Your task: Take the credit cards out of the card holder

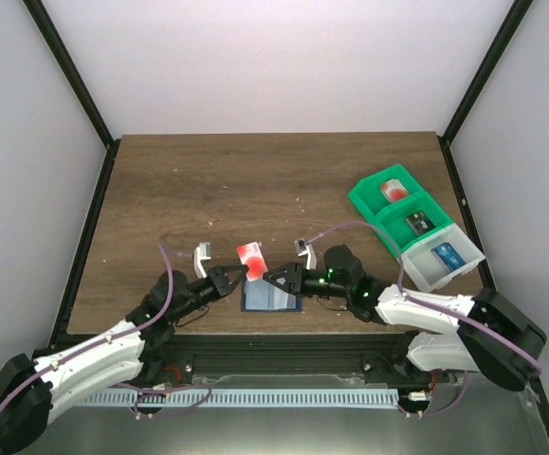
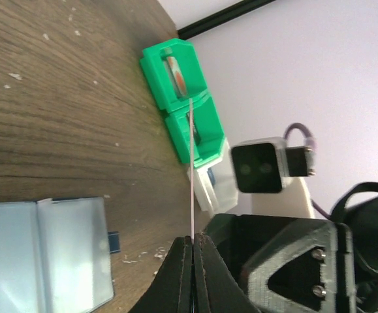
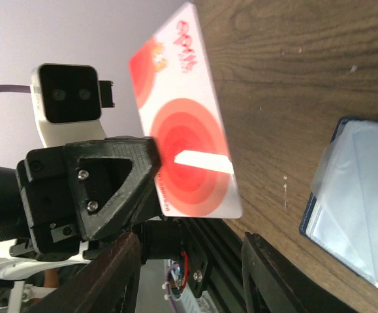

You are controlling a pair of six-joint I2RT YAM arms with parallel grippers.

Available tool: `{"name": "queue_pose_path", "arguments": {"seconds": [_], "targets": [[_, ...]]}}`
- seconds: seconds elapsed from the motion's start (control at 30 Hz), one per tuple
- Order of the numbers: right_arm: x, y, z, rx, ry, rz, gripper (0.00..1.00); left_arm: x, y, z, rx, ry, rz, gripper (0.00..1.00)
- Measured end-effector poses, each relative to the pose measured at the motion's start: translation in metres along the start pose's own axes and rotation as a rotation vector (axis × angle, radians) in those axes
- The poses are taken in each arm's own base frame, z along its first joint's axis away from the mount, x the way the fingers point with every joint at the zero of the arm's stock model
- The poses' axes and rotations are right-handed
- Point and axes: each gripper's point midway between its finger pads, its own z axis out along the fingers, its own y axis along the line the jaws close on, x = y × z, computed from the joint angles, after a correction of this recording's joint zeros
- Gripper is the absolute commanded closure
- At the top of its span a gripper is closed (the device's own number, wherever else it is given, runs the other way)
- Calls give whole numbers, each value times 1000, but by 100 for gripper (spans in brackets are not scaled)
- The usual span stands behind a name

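A red-and-white credit card (image 1: 250,254) is held roughly flat above the table with my left gripper (image 1: 232,278) shut on its left edge. In the left wrist view the card (image 2: 192,163) shows edge-on as a thin line rising from the pressed-together jaws of my left gripper (image 2: 192,240). In the right wrist view the card (image 3: 185,124) faces the camera, just beyond my right gripper (image 3: 195,280), whose fingers (image 3: 117,274) stand apart with nothing between them. The navy card holder (image 1: 271,296) lies open and flat on the table below both grippers (image 1: 276,278), its pale inner panels (image 2: 45,254) up.
A green bin (image 1: 394,201) and a white bin (image 1: 442,258) sit at the right, each compartment holding a card. The table's near edge and black frame rail (image 1: 255,332) lie just in front of the card holder (image 3: 358,208).
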Motion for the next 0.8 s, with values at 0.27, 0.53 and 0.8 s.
{"name": "queue_pose_path", "arguments": {"seconds": [0.27,0.53,0.8], "targets": [[5,12,5,-75,43,28,99,5,-15,-5,110,14,-5,91],[6,49,-23,-160,16,-115,100,13,-24,-6,131,73,51,46],[35,57,-51,-165,121,-236,99,29,-57,-21,259,180,136,43]]}}
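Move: The left hand already grips the red-and-white card; the open right gripper it is offered to is about 5 cm to its right and 1 cm back, at much the same height. From the right hand the card's middle is some 3 cm ahead, 3 cm to the left and a touch higher, with the left gripper 5 cm left and 1 cm ahead. The card holder lies about 13 cm below both hands: 1 cm left of the right hand, and 8 cm right and 1 cm back of the left. The right hand eases about 1 cm left to the card the left hand is holding out and shuts its fingers on the near right part of it, and only then does the left hand, which has drifted slightly back and up, open and let go. With the card pinched, the right hand draws back and up about 5 cm each way and a little to the right, turning some 15 degrees counter-clockwise, while the emptied left hand also goes back and up, turning about as far clockwise, its fingers staying open. ##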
